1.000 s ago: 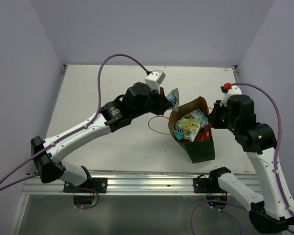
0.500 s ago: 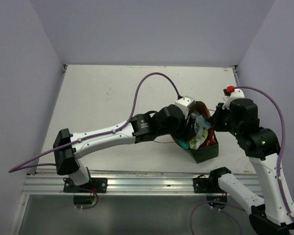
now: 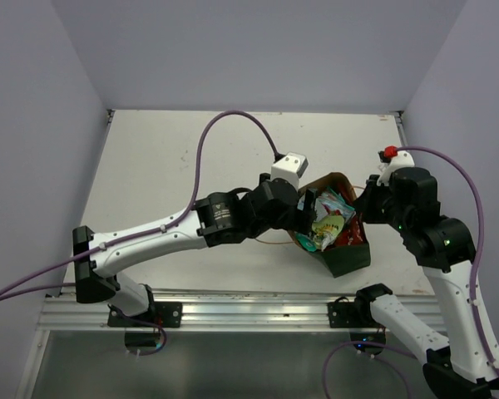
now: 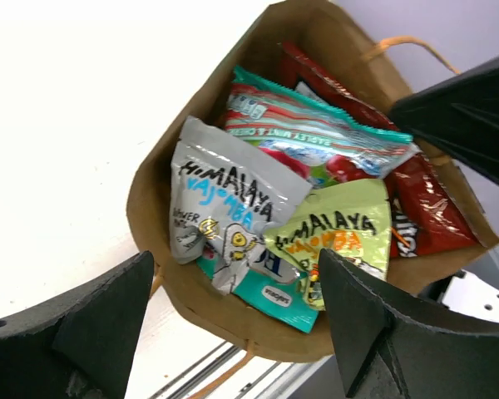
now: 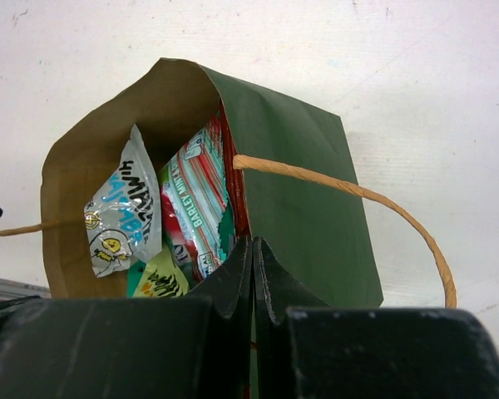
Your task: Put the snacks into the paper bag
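The paper bag (image 3: 346, 258) stands open at the table's front right, dark green outside, brown inside (image 4: 233, 322). Several snacks lie in it: a pale blue-silver packet (image 4: 224, 208) on top, a light green one (image 4: 343, 237), a teal one (image 4: 274, 293), a red-and-white striped one (image 4: 316, 133) and a dark red one (image 4: 428, 208). My left gripper (image 3: 309, 213) hangs open and empty just over the bag's near-left rim, its fingertips (image 4: 108, 324) wide apart. My right gripper (image 5: 252, 249) is shut on the bag's right rim (image 5: 299, 191) and holds it upright.
A tan loop handle (image 5: 362, 196) arches off the bag's right side; the other lies on the table by the left arm (image 3: 270, 239). The aluminium rail (image 3: 249, 303) runs along the front edge. Purple cables loop above both arms.
My left gripper carried the pale blue-silver packet from left of the bag over its mouth and let it go; the packet now lies in the bag and the jaws are open.
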Available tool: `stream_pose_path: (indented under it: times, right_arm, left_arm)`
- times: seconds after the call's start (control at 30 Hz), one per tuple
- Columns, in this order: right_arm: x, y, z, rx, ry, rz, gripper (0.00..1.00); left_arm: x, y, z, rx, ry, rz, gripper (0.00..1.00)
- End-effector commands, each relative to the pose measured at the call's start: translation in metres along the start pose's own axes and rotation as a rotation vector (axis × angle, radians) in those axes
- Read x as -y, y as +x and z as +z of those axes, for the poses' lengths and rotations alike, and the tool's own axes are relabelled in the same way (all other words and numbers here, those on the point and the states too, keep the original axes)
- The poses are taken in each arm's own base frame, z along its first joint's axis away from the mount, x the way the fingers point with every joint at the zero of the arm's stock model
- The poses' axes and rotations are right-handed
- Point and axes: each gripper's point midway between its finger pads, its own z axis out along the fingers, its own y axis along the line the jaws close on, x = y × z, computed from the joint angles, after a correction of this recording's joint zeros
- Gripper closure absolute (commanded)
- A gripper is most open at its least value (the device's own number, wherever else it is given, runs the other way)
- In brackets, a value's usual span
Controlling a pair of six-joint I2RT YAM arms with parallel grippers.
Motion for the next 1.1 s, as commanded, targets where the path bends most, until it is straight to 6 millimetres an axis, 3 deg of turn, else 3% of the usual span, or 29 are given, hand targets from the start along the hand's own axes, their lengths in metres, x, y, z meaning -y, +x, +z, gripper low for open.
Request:
stream_pose_path:
  times: [0.0, 0.27, 0.33, 0.4, 0.43, 0.53, 0.6, 0.9, 1.07]
  right_arm:
    - [-0.004, -0.002, 0.001, 0.006, -0.018, 0.0, 1.0]
    - [-0.005, -0.003, 0.004, 0.006, -0.023, -0.007, 1.0]
    - [-0.005, -0.003, 0.005, 0.003, -0.022, -0.011, 1.0]
    - [-0.004, -0.003, 0.005, 0.003, -0.019, -0.014, 1.0]
    - [-0.004, -0.003, 0.005, 0.004, -0.019, -0.016, 1.0]
    - [-0.003, -0.002, 0.005, 0.002, -0.015, -0.02, 1.0]
    - [-0.002, -0.002, 0.005, -0.001, -0.011, -0.023, 1.0]
    - [-0.007, -0.002, 0.007, -0.015, -0.036, -0.037, 1.0]
    - [-0.02, -0.012, 0.0, -0.019, -0.099, -0.064, 1.0]
  left_arm:
    - [-0.021, 0.018, 0.003, -0.027, -0.09, -0.028, 0.16]
    - [-0.037, 0.043, 0.017, -0.077, -0.165, -0.013, 0.17]
    - [-0.039, 0.046, 0.02, -0.084, -0.172, -0.006, 0.22]
    - [-0.04, 0.049, 0.022, -0.087, -0.179, -0.006, 0.38]
    - [-0.041, 0.049, 0.022, -0.086, -0.184, -0.007, 0.58]
    - [-0.043, 0.047, 0.021, -0.076, -0.201, -0.015, 0.93]
    - [-0.044, 0.045, 0.02, -0.07, -0.207, -0.015, 1.0]
    - [-0.048, 0.038, 0.015, -0.066, -0.231, 0.0, 1.0]
    - [-0.054, -0.015, -0.009, 0.001, -0.242, -0.012, 1.0]
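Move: The bag's near-side rim for the left gripper, its left edge, lies about 6 cm below the open left fingers, some 2 cm to their left and 1 cm ahead. Inside the bag, all about 9 cm below that hand: grey packet 4 cm ahead, 2 cm right; green packet 1 cm ahead, 4 cm right; cherry-mint packet 4 cm ahead, 6 cm right. From the right gripper the left rim is some 11 cm left, 1 cm back and 6 cm down. Bring the open left gripper down about 6 cm and a little left onto the paper bag's left rim, rolling it some 10 degrees so its left side rises. Shut the fingers to pinch the rim, hold still briefly, then start easing left and slightly up. Meanwhile keep the right gripper closed on the opposite rim, almost in place. ##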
